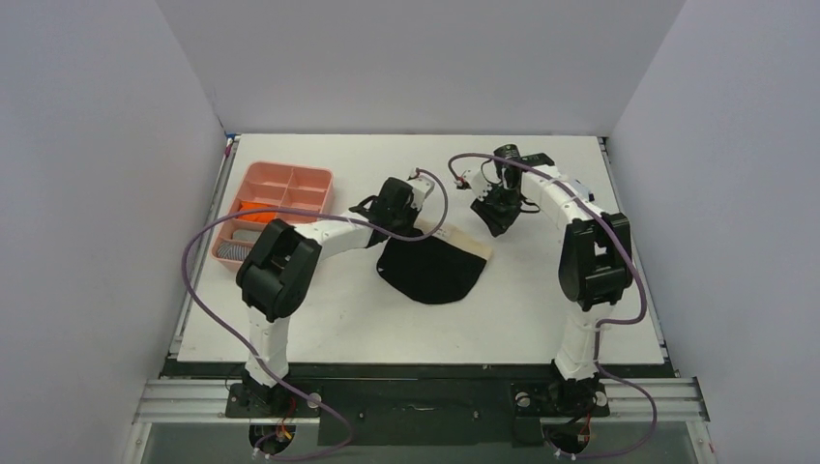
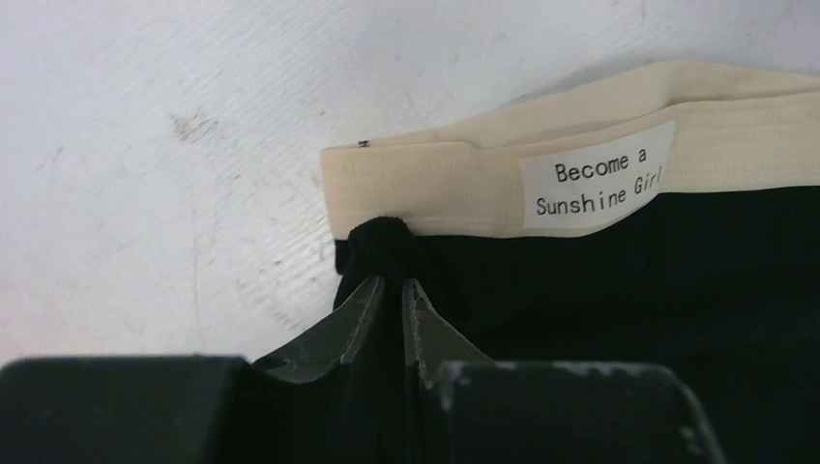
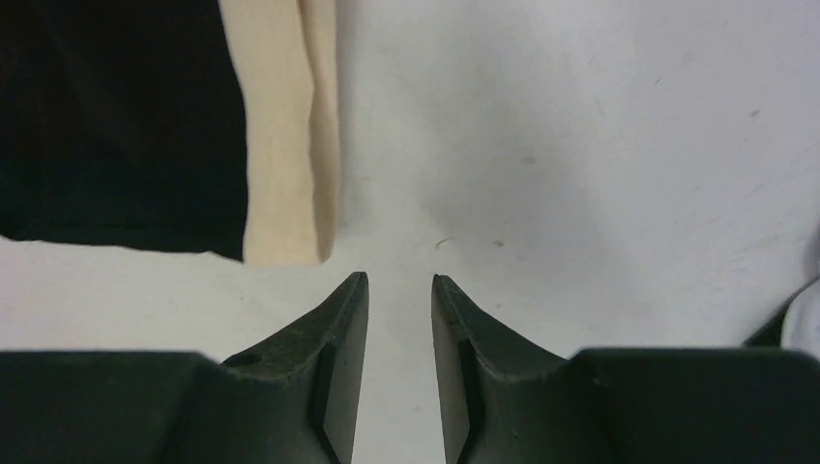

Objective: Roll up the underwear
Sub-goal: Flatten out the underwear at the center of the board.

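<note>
The black underwear [image 1: 432,269] lies flat at the table's middle, its beige waistband [image 1: 462,238] along the far edge. In the left wrist view the waistband [image 2: 435,184] carries a white label [image 2: 597,180]. My left gripper [image 1: 404,220] sits at the garment's far left corner, shut [image 2: 389,280] on a bunched pinch of the black cloth just below the waistband. My right gripper [image 1: 496,224] hovers right of the waistband's end. Its jaws [image 3: 399,278] stand apart over bare table with nothing between them. The garment's corner [image 3: 126,126] lies up and left of them. A bright orange cloth [image 1: 253,207] lies in the tray.
A pink compartment tray [image 1: 286,175] stands at the far left of the table; a grey striped cloth [image 1: 232,249] fills its near compartment. White walls enclose the table on the left, back and right. Purple cables loop over both arms.
</note>
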Available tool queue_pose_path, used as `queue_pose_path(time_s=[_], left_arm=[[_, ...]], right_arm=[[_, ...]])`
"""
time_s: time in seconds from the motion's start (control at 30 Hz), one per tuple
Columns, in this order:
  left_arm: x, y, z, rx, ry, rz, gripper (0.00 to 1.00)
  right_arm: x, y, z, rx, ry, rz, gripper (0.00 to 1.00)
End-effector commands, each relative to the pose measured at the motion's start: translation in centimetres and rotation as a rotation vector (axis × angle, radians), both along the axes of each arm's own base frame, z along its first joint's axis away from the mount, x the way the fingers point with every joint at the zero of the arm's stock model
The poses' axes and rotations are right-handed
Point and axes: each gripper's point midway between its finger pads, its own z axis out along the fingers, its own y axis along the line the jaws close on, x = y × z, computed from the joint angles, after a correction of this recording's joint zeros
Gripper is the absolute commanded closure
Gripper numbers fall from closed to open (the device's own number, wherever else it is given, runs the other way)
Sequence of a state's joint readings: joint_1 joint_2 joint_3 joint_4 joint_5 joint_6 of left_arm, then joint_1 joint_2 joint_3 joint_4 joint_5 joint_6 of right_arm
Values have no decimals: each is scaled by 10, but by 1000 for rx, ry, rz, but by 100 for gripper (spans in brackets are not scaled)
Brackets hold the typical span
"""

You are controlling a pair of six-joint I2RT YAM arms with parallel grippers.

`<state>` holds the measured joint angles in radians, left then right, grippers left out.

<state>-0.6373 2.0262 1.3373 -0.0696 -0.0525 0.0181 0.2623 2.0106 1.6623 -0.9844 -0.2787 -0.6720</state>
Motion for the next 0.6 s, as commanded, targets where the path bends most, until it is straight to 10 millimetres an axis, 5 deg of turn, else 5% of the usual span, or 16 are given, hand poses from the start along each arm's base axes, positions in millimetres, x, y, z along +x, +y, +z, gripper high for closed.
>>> queue_pose_path(time_s=[0.0,0.07,0.2,0.5,0.57], left_arm=[[9,20,39,-34,-83,83,86],[8,29,37,-18,-84,105,69],[6,42,37,-3,-93,142,55],[12,68,56,-37,-124,215,45],[16,70,66,-84,-124,220,36]], right_arm=[[-16,17,30,120,-61,-65,71],[-24,16,27,128,-39,-80,70],[-31,16,19,172,11,-116,66],[-27,12,-3,339,167,-415,37],[-32,11,-6,363,201,-451,33]])
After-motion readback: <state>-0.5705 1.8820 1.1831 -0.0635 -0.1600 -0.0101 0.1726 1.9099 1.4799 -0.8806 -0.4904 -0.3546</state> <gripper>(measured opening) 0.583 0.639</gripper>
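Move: My left fingers are nearly shut at the underwear's left corner, just beneath the waistband end; its middle lies about 8 cm back, 4 cm right and 3 cm below. The pink box is centred some 30 cm left of this hand and 3 cm farther out. From my right hand, the waistband's right end is about 3 cm back, 3 cm left and 6 cm down, the underwear's middle 5 cm back and 13 cm left, the pale cloth roughly 12 cm ahead and 12 cm right. I open my left fingers to more than half and leave the underwear's corner, drawing about 6 cm left towards the pink box and staying low, with a slight counter-clockwise turn. Meanwhile my right hand backs some 3 cm towards the waistband's right end, its fingers spreading wider and the wrist turning roughly 25 degrees, chiefly clockwise with its left side rising; it stays above the cloth. ##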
